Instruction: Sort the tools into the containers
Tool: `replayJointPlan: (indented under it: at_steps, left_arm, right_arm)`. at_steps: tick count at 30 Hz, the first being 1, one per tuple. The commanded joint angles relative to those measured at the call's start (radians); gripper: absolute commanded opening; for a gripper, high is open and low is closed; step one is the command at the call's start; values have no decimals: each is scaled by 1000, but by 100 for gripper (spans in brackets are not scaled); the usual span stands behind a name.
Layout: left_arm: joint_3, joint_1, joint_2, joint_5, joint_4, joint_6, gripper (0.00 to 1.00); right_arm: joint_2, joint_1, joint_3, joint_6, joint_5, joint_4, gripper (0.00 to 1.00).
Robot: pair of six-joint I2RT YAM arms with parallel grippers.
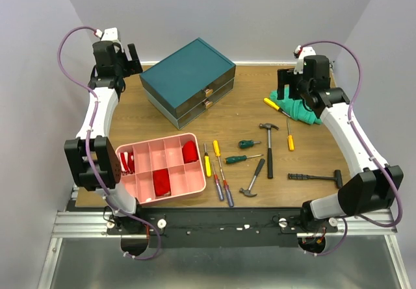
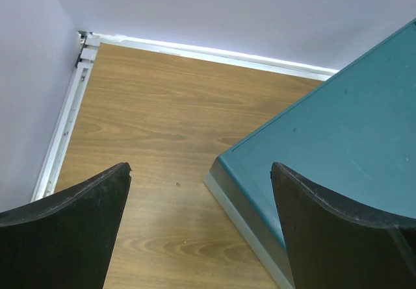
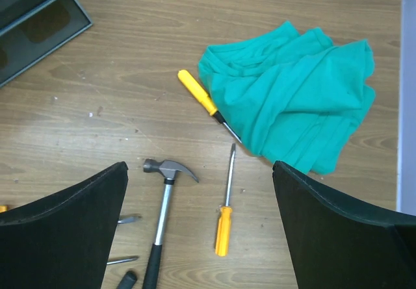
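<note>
The dark teal box (image 1: 187, 73) stands at the back centre, and its clear drawers (image 1: 207, 99) with orange handles are pushed in. Tools lie scattered across the wood in front: two hammers (image 1: 268, 147), several screwdrivers (image 1: 216, 165) and a black T-shaped tool (image 1: 316, 177). My left gripper (image 2: 200, 167) hangs open and empty over the table at the box's left corner (image 2: 338, 133). My right gripper (image 3: 199, 165) is open and empty above a hammer (image 3: 162, 204), an orange screwdriver (image 3: 225, 219) and a yellow screwdriver (image 3: 198, 94).
A pink compartment tray (image 1: 195, 186) holding red items sits at the front left. A crumpled green cloth (image 3: 292, 107) lies at the back right, over the yellow screwdriver's tip. Walls close in the table's back and sides.
</note>
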Motion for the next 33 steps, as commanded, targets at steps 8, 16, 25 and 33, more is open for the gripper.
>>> replayJointPlan:
  at_steps: [8,16,25,33]
  left_arm:
    - [147,66,179,155,-43,-203,99]
    - [174,67,270,218,9,-171,99]
    - [268,82,409,290,92,-137,70]
    - [254,78,434,414,89,-88,56]
  right_arm:
    - [212,-3,242,148,-318,-59,100]
    - [319,2,311,186,-422,-50,100]
    - [581,39,496,206,-433,7,50]
    - [732,131,596,215,-490,29,31]
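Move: The blue cabinet's upper drawer handle lies about 13 cm ahead of my right hand, 33 to its left and 17 below. The yellow screwdriver is some 13 cm ahead, 1 left and 24 below; the green cloth about 13 ahead, 9 right, 23 below. My left hand has the cabinet's left corner about 9 cm ahead, 4 right and 22 below; the pink tray sits some 26 back, 12 right, 24 below. I bring both hands in on the blue cabinet. My right hand sweeps about 15 cm left and 11 forward while sinking, mostly late, towards the drawer handles; it rolls left side up, turns counter-clockwise and closes to about a third. My left hand goes down and forward over the left corner, rolling left side down and closing to just over half. ##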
